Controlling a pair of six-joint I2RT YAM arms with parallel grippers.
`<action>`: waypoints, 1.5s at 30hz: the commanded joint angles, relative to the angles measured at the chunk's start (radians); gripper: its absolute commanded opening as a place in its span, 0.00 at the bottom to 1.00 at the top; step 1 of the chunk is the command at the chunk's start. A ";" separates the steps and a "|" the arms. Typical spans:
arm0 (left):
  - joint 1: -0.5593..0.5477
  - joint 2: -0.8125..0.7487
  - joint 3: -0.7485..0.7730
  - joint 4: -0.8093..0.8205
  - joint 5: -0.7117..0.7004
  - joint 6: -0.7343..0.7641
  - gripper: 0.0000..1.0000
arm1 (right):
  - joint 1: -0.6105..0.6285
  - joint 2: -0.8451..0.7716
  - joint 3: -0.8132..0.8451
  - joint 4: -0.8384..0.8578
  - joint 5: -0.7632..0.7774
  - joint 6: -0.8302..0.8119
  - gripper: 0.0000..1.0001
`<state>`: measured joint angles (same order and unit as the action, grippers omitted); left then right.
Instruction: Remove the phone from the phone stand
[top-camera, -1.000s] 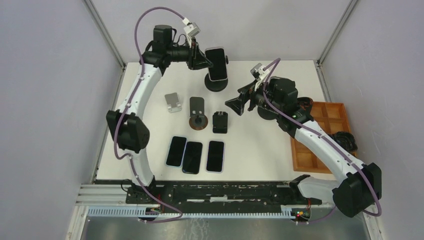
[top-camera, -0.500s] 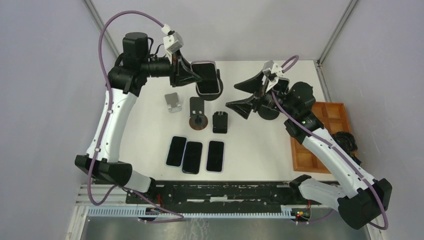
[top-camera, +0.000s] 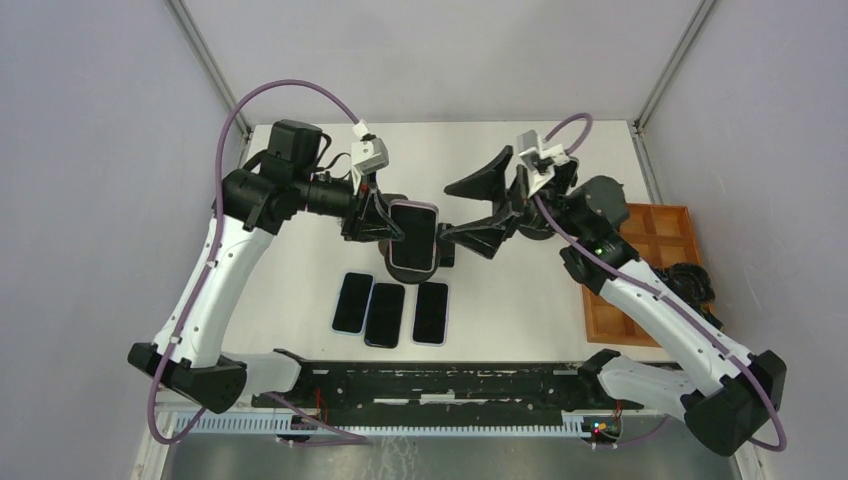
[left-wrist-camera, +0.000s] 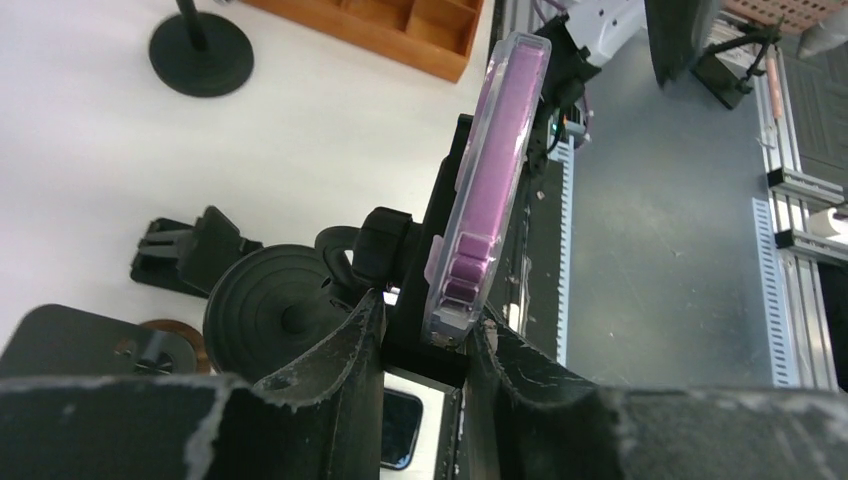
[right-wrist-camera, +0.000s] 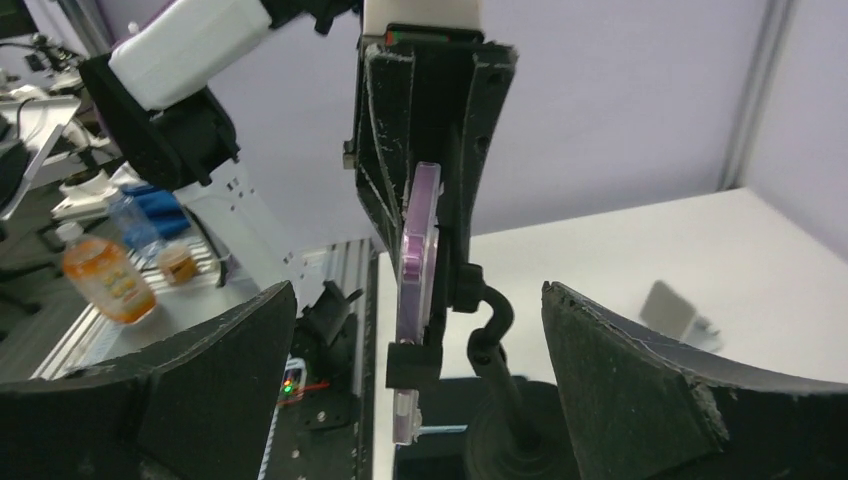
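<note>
A phone in a purple case (top-camera: 413, 233) sits clamped in the cradle of a black phone stand. My left gripper (top-camera: 385, 228) is shut on the phone's end and the cradle together and holds both in the air over the table's middle. In the left wrist view the phone (left-wrist-camera: 498, 180) stands edge-on between my fingers (left-wrist-camera: 340, 360), and the stand's round base (left-wrist-camera: 275, 315) hangs to the left. My right gripper (top-camera: 455, 212) is wide open just right of the phone. In the right wrist view the phone (right-wrist-camera: 418, 270) and the stand's stem (right-wrist-camera: 497, 350) lie between the spread jaws.
Three dark phones (top-camera: 385, 314) lie side by side on the table below the held one. A wooden compartment tray (top-camera: 650, 270) sits at the right edge. A second round-based stand (left-wrist-camera: 200, 60) stands at the back right. Small stands (left-wrist-camera: 185, 255) sit mid-table.
My left arm has carried the phone in its stand from the table's back to above the middle. My right gripper has stayed wide open and come up beside it.
</note>
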<state>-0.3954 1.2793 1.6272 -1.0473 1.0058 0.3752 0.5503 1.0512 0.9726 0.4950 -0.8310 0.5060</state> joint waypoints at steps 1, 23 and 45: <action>-0.014 0.002 0.052 -0.061 0.014 0.137 0.02 | 0.104 0.058 0.079 -0.123 0.033 -0.084 0.98; -0.039 0.016 0.028 -0.300 -0.040 0.333 0.02 | 0.241 0.219 0.122 -0.283 0.008 -0.040 0.00; -0.039 -0.223 -0.207 -0.021 0.186 0.160 1.00 | 0.298 -0.015 0.142 -0.404 0.151 0.362 0.00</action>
<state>-0.4351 1.1690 1.4784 -1.2423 1.1187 0.6369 0.8486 1.0470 0.9066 0.1459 -0.6632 0.8680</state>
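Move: Held aloft in the left hand's shut fingers, the pink-cased phone has its middle some 3 cm to the right of that hand and about level with it; its stand hangs on, base roughly 14 cm below and 3 cm farther out than the left hand. For the open right hand, the phone's middle lies about 8 cm left, 2 cm back and 5 cm lower. The nearest flat phone lies on the table, about 11 cm left and 38 cm below the right hand. Sweeping left and down about 8 cm each, the right hand closes on the phone's right side while the left, still pinching its left side, sinks some 5 cm. Then the left opens wide and lets go, easing back and a little up beside the phone; the right draws it back about 5 cm and slightly right, rolling some 25 degrees so the far end tips down. ##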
